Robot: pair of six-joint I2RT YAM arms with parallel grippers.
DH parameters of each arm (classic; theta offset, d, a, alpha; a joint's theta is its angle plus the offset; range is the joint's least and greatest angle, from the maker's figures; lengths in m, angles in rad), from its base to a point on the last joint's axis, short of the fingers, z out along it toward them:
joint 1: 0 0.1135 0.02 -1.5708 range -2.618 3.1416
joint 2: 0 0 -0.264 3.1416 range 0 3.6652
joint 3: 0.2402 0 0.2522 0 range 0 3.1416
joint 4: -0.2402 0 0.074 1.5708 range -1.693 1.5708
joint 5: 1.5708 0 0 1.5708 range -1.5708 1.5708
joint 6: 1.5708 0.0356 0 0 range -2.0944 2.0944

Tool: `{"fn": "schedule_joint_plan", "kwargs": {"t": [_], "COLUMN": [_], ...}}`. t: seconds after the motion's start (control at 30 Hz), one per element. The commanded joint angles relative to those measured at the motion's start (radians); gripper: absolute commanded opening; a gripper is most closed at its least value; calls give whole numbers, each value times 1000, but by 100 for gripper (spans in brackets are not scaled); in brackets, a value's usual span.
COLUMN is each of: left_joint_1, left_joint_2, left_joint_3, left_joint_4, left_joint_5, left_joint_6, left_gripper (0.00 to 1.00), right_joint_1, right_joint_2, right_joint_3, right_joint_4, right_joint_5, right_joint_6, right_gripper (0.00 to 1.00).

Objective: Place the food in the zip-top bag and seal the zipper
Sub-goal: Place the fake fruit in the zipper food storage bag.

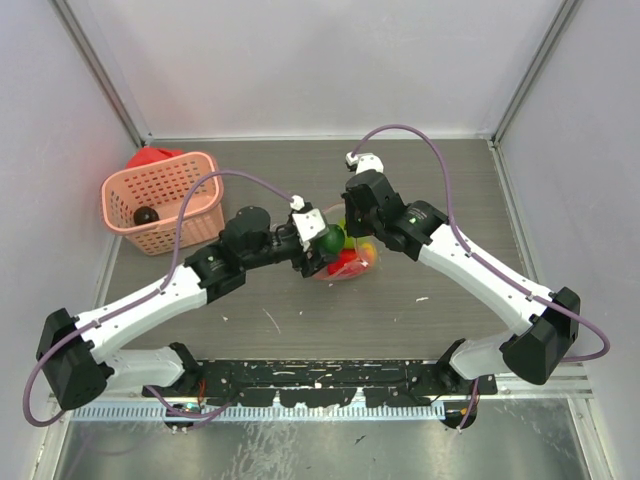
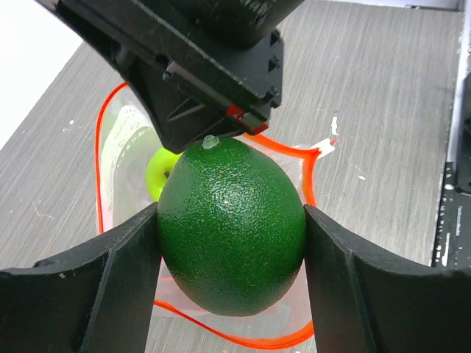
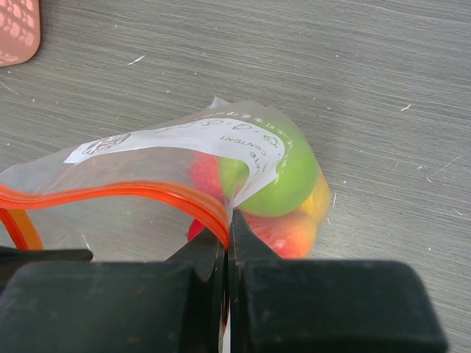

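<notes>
My left gripper is shut on a dark green toy fruit, one piece of the food, holding it just above the open mouth of the zip-top bag. The red-orange zipper curves round below the fruit. A yellow-green piece shows inside the bag. My right gripper is shut on the zipper at the bag's rim and holds that edge up. Green, red and orange-yellow food lies in the bag. From above, both grippers meet over the bag at mid-table.
A pink lattice basket stands at the back left with one dark piece in it and something red behind it. Its corner shows in the right wrist view. Walls close in the table's left, right and back.
</notes>
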Motion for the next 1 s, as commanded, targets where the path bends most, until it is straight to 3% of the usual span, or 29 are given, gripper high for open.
{"fn": "schedule_joint_plan", "kwargs": {"t": [0.0, 0.43, 0.8, 0.97], "left_joint_1": [-2, -3, -3, -3], "left_joint_2": [11, 69, 55, 39], "left_joint_3": [-5, 6, -7, -4], "left_joint_4": [101, 137, 134, 115], "left_joint_5": [-84, -290, -290, -290], "left_joint_6": [37, 17, -38, -60], "left_gripper": [41, 63, 79, 91], "right_joint_1": [-4, -2, -4, -4], "right_joint_2": [-28, -29, -28, -26], "right_joint_3": [37, 35, 27, 28], "right_joint_4": [51, 58, 74, 75], "right_joint_5": [-9, -32, -51, -53], "right_joint_6": [9, 13, 22, 23], "right_gripper": [0, 0, 0, 0]}}
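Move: The left hand holds the green fruit just outside the mouth of the food storage bag; the bag's middle is about 4 cm ahead, 4 cm to its right and 8 cm below. Inside the bag, the apple lies some 6 cm ahead and 4 cm right, the red fruit 2 cm ahead and 4 cm right, the orange fruit 4 cm ahead and 8 cm right, all about 12 cm down. From the right hand, the bag's middle is straight below, some 8 cm down. The left hand carries the green fruit about 5 cm forward and a couple of centimetres down over the bag's open mouth, its wrist turning some 15 degrees counter-clockwise, then stops there and spreads its fingers to let go of the fruit. Meanwhile the right hand stays practically in place, fingers shut, still pinching the bag by its orange zipper rim to hold it up. ##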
